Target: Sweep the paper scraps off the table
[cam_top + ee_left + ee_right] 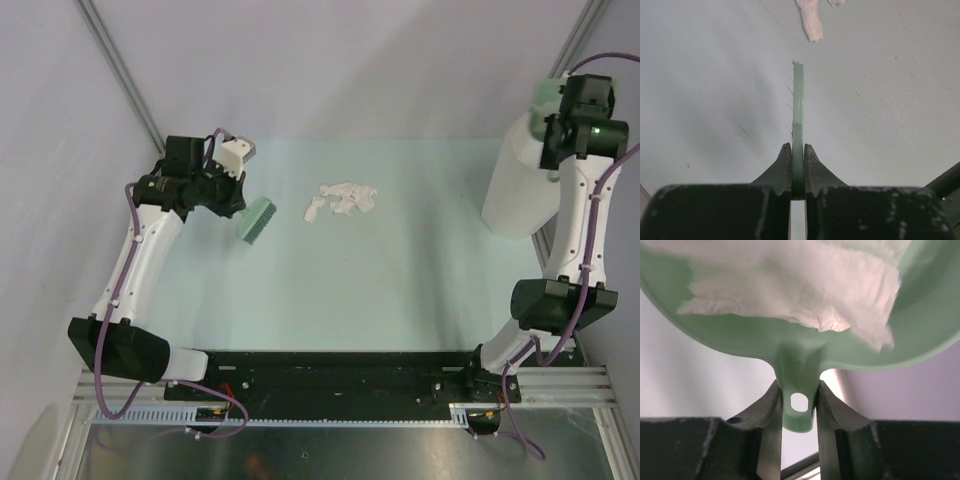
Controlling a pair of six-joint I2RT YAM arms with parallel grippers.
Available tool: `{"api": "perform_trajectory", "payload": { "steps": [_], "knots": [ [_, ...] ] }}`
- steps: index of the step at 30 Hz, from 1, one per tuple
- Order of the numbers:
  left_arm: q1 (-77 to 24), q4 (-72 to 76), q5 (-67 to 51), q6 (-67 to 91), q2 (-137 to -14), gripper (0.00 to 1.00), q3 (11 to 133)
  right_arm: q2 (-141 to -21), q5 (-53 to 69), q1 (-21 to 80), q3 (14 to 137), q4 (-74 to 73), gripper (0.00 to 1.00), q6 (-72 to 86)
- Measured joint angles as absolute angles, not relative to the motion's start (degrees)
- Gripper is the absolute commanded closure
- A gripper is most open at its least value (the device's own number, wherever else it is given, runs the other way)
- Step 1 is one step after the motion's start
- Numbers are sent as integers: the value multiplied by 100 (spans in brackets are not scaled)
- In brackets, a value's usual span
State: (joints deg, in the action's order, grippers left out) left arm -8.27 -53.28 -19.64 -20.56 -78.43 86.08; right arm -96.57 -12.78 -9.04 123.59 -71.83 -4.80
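Note:
Several paper scraps (342, 198) lie in a loose cluster on the far middle of the pale green table (400, 290). One scrap (810, 20) shows at the top of the left wrist view. My left gripper (236, 203) (797, 147) is shut on a green brush (258, 220) (798, 100), which hangs left of the cluster, bristles toward it. At the far right my right gripper (558, 112) (798, 385) is shut on the handle of a green dustpan (546, 95) (765, 342). The pan is raised over the white bin (515, 185) and crumpled white paper (790, 285) lies in it.
Grey walls enclose the table on the left, back and right. A black rail (340, 370) with both arm bases runs along the near edge. The tall white bin stands at the far right corner, against the right arm.

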Motion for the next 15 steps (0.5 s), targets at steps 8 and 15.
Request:
{"api": "perform_trajectory", "payload": {
  "steps": [8,15],
  "knots": [
    [-827,-5332,-1970,-2056,-7843,100,8501,-9087,-3382,-1203,11015,-5015,100,-2764],
    [-827,-5330,-2003,-2056,-7848,100,8501,-8283,-4038,-1354,8335,-1455,100,-6320]
  ]
}}
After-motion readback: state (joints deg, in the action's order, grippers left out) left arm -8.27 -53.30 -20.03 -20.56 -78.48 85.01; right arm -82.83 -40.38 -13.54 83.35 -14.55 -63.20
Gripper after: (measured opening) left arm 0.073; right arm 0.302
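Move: The bin stands almost under the right hand, which already holds the dustpan by its handle: the bin's middle is some 3 cm to the right, 2 cm back and about 20 cm below. The scraps in the pan lie roughly 8 cm ahead of this hand, at about its height; the scraps left on the table lie some 35 cm to its left, 4 cm farther out and 35 cm below. From the left hand, the bin is about 63 cm to the right and 4 cm ahead. The loaded dustpan is carried some 13 cm to the right across the bin's mouth to its right-hand side, quick at first, then slower, while the right wrist rolls nearly 60 degrees so that the pan's left side goes down towards the opening. The right fingers keep their pinch on the handle throughout. ##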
